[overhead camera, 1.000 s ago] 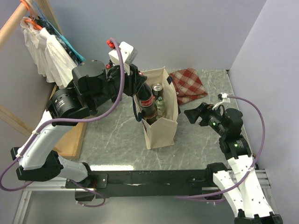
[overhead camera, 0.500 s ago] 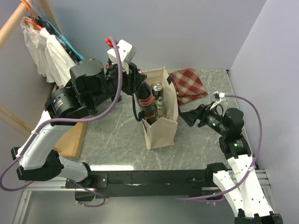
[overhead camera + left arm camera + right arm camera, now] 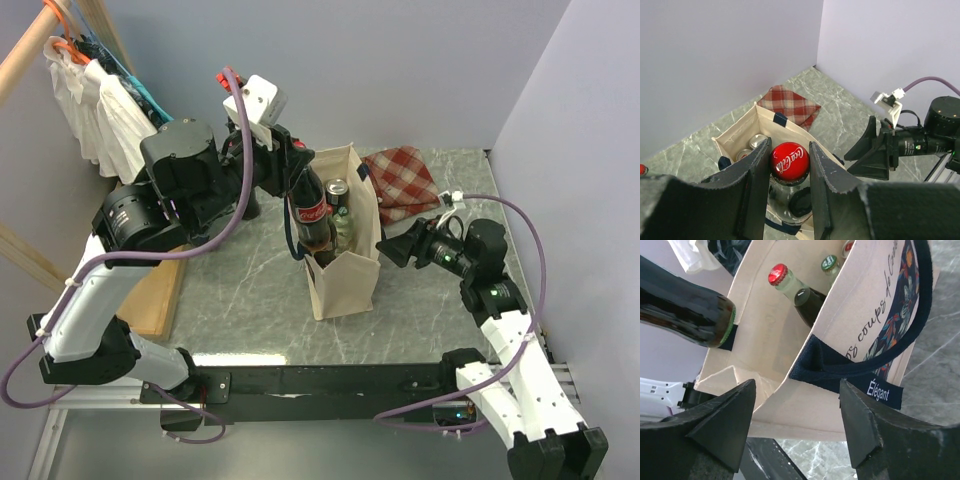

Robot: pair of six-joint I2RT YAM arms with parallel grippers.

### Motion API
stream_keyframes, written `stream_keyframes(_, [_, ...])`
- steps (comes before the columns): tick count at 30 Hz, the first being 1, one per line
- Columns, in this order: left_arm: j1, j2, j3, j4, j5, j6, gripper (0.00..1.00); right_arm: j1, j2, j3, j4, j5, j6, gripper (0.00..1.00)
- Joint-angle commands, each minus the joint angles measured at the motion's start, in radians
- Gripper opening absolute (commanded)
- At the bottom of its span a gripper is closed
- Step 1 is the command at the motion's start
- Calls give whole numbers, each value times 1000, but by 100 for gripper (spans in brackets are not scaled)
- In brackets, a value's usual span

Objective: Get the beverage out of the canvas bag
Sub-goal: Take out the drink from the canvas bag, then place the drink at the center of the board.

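Observation:
The cream canvas bag [image 3: 345,275] stands open in the middle of the table, its navy handles hanging down. My left gripper [image 3: 296,168] is shut on the red cap of a dark cola bottle [image 3: 314,215] and holds it upright, raised, with its base about level with the bag's near rim. In the left wrist view the cap [image 3: 789,160] sits between my jaws [image 3: 790,146] above the bag [image 3: 740,131]. My right gripper [image 3: 392,248] is open and empty just right of the bag. Its wrist view [image 3: 797,385] faces the bag's printed side [image 3: 790,405] and the bottle [image 3: 685,307].
A can [image 3: 337,188] and a green glass bottle [image 3: 344,228] stand inside the bag; two small capped bottles [image 3: 776,275] show there in the right wrist view. A red checked cloth [image 3: 405,180] lies behind the bag. Clothes [image 3: 110,115] hang at left above a wooden board [image 3: 155,290].
My left gripper has lifted the cola bottle higher out of the bag. My right gripper has moved left, closer to the bag's right side.

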Motion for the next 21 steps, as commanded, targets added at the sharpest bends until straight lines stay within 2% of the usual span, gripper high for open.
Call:
stream_keyframes(1, [0,-50,105,281,-22,22,1,27,22,12,45,7,-10,69])
stream_keyframes(8, [-2,-71,105,279,-35,28,1,56,60,20,40,30,-19,58])
stream_keyframes(9, [-2,-73,102,281,-38,26,1,59,64,23,39,33,-20,55])
stream_keyframes(10, [0,-82,101,282,-39,25,1,59,67,25,36,38,-23,47])
stream_keyframes(15, [-2,-114,78,288,-50,26,1,62,54,32,19,73,-31,32])
stream_keyframes(21, [-2,-140,58,307,-73,38,1,64,45,40,-15,104,-51,33])
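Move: The left hand already holds the cola bottle by its cap above the bag. The standing bottle on the table, where this one is bound, is about 20 cm ahead, 15 cm to its left and 42 cm below; the bag's middle is about 9 cm ahead, 6 cm right and 41 cm below. From the right hand, the bag's right rim is about 1 cm ahead, 2 cm left and 2 cm below; the red-capped bottle inside is roughly 7 cm ahead, 13 cm left and 12 cm below. The right hand eases about 1.5 cm down and 1 cm left onto the bag's right rim by the navy strap, one finger inside the wall and one outside, closing from three-quarters open to about a third to pinch the canvas. The left hand keeps its grip on the cap, nearly still at first, then speeds up and carries the bottle about 2 cm left and 1.5 cm up, across the bag's left side towards the standing bottle. ##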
